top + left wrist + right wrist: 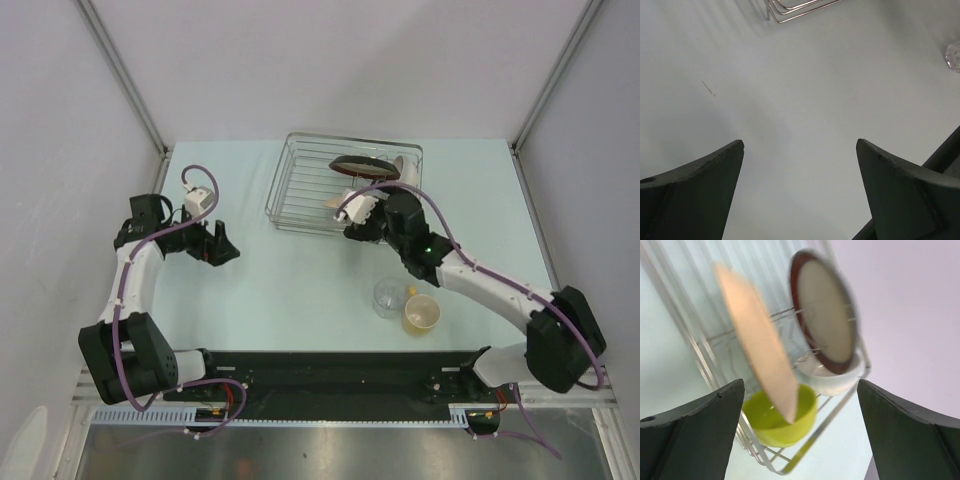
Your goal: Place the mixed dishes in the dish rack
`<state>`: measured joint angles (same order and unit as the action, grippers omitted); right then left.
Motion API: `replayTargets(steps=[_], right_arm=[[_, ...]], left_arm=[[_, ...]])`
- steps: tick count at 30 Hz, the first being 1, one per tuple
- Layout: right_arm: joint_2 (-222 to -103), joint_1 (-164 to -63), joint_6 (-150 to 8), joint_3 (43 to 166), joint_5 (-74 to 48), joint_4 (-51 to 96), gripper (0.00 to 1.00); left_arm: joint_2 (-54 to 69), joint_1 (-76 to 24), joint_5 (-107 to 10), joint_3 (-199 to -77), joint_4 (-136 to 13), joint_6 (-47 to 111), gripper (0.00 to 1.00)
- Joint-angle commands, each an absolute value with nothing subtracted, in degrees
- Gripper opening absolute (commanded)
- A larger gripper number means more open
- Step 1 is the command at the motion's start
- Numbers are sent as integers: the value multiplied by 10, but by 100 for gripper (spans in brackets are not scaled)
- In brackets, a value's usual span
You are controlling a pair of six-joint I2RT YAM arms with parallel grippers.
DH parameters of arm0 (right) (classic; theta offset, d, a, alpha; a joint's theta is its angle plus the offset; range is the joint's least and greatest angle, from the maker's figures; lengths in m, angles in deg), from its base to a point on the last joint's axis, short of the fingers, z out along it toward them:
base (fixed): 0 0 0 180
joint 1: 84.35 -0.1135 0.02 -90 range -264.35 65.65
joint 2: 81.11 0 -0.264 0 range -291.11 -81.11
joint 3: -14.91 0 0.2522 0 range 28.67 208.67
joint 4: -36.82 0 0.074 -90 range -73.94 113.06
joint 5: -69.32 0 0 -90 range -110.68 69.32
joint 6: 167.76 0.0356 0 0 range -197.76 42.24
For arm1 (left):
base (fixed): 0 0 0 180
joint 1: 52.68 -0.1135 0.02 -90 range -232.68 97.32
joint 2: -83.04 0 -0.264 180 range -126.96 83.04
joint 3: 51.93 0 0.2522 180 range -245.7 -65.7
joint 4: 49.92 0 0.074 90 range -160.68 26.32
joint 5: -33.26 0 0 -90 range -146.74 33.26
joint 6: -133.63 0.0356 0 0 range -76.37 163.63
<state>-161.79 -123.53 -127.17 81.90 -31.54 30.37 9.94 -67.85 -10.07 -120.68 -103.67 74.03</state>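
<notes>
The silver wire dish rack (310, 185) stands at the back middle of the table. A dark-red-rimmed beige plate (362, 166) stands upright in it, next to a white bowl (405, 170). In the right wrist view, the red-rimmed plate (825, 315) leans over the white bowl (832, 377), and a plain beige plate (757, 340) stands tilted and blurred in front of them. My right gripper (345, 218) is open at the rack's near right side, with the jaws wide apart (800, 385) and holding nothing. A clear glass (387, 297) and a yellowish cup (421, 313) stand on the table. My left gripper (218, 245) is open and empty.
A yellow-green bowl (780, 417) sits in the rack's near corner under the beige plate's lower edge. The left wrist view shows bare table, a rack corner (800, 7) at the top and the glass (954, 56) at the right edge. Grey walls enclose the table.
</notes>
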Motion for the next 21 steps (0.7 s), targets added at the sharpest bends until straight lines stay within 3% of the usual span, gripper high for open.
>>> replayTargets(steps=[1,7,12,21], right_arm=[[-1528,-1221,-1157,840,-334,356,100],[-1495,-1113,-904,882,-345,315,100],[-1583,-1042,-743,972,-314,124,100],[-1625,-994,-668,974,-314,54,100]], left_arm=[[113,-683,-80,-1242,-1027,725,100],[100,-629,-110,-1301,-947,633,100],[24,-553,-169,-1377,-872,560,100],[-103,-493,-246,-1450,-828,536,100]])
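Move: The left hand is going for the dish rack's left side, about 14 cm ahead of it, 12 cm to its right and 8 cm lower. The right hand, above and just clear of the peach plate (roughly 1 cm ahead, 2 cm left, 9 cm down), is going for the rack's right side, some 5 cm ahead and 11 cm right, 13 cm down. The lime bowl is about 7 cm to its right and 1 cm back, the white bowl 8 cm right and 9 cm ahead. Both empty, wide-open hands head for opposite sides of the rack. The right leaves the peach plate, climbing some 12 cm and swinging about 13 cm right and a little forward over the rack's right end, then sinks about 10 cm while its wrist rolls and turns clockwise to point downward. The left rises, reaches about 13 cm forward and 7 cm right towards the rack's near-left corner, then starts down. ##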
